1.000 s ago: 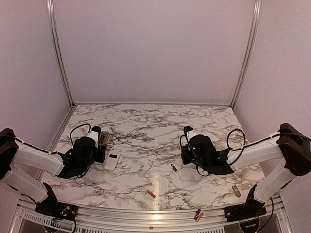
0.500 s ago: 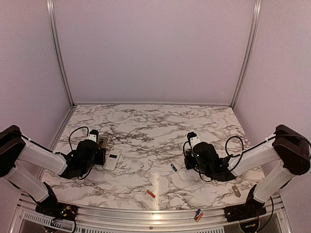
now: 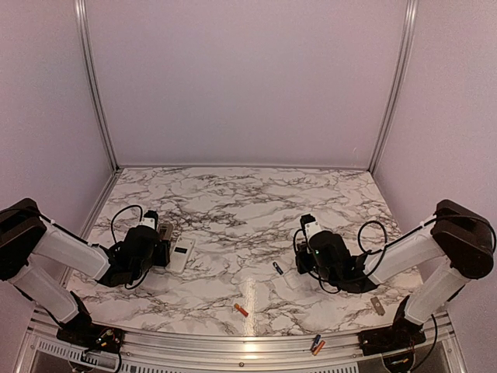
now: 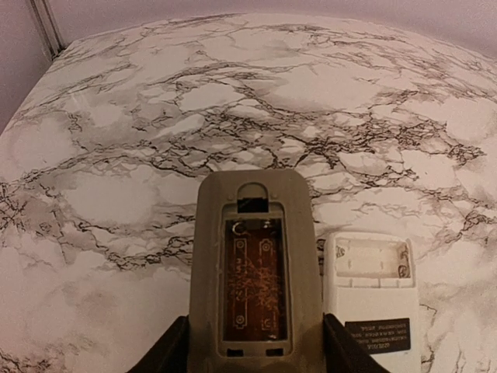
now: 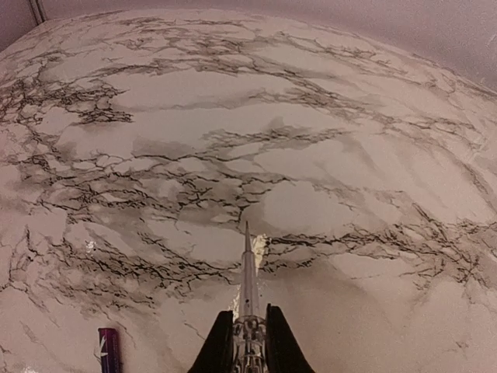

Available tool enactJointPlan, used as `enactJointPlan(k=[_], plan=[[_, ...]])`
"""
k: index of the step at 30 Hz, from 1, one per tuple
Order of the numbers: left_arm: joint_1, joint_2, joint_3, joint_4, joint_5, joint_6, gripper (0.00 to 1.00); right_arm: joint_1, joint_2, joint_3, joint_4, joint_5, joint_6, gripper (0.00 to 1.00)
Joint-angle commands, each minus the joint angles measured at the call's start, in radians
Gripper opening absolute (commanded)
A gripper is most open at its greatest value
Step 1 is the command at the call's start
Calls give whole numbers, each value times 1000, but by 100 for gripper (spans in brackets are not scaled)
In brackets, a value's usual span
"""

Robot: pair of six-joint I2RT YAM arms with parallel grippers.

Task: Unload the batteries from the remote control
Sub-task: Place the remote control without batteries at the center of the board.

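Observation:
My left gripper (image 4: 256, 351) is shut on a grey remote control (image 4: 255, 233), one finger on each long side. Its back faces up, the compartment open, with only a brown board inside. A white remote (image 4: 373, 299) lies right beside it, compartment open too and holding no cells. From above, the left gripper (image 3: 158, 242) sits at the table's left. My right gripper (image 5: 250, 325) is shut on a thin pointed tool (image 5: 248, 268) whose tip is low over the marble. A dark blue battery (image 5: 109, 350) lies to its left, the same battery (image 3: 277, 269) showing from above. An orange battery (image 3: 241, 310) lies nearer the front.
Two more batteries (image 3: 316, 344) rest on the front rail. A small grey cover piece (image 3: 377, 305) lies at the near right. The white remote (image 3: 181, 254) is just right of the left gripper. Metal wall posts rise at the back corners.
Both arms have settled lower and a little nearer the front. The left gripper kept the grey remote; the right gripper kept the pointed tool.

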Motion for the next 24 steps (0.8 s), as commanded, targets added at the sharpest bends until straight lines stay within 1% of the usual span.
enactJointPlan(k=[1,3,6,8,13,14,16,19,22,24], plan=[[5,-4,-3,0,1,-4,57,-8,4,-2,24,8,8,15],[5,-12,1,-7,-3,0,69,-8,-5,-3,20,4,4,19],[6,-29,11,-25,-10,10,80,-8,-29,5,5,-2,-8,27],[6,-44,19,-37,-16,15,85,-8,-51,9,-7,-6,-17,32],[5,-88,41,-77,-29,35,87,-8,-105,29,-46,-5,-46,42],[5,-99,47,-85,-31,39,87,-9,-116,36,-56,-3,-55,46],[6,-126,63,-103,-37,52,87,-10,-136,57,-81,3,-70,58],[6,-168,89,-135,-43,75,87,-8,-175,89,-112,5,-95,74],[6,-218,112,-163,-47,109,87,-9,-214,125,-141,-1,-124,87],[6,-255,129,-180,-50,126,87,-10,-237,160,-171,-8,-138,93]])
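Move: Between the left fingers is the grey remote control, empty battery bay upward, its middle about at the hand point and barely 1 cm lower; the white remote lies roughly 7 cm right of the left hand and 3 cm back, some 3 cm down. The right fingers hold a screwdriver, its middle about 4 cm ahead, 1 cm left and 2 cm below; the loose battery is about 7 cm left of that hand and 4 cm back, the white cover 2 cm left and 8 cm back, both some 4 cm lower. Letting go on both sides: the left fingers spread from the sides of the grey remote control first, while the right ones open, slowly then wide, off the screwdriver handle. After a short hold, both hands lift clear almost straight up, about 7 cm, speeding up and tipping their fingers up slightly; the left also drifts about 1 cm forward. ##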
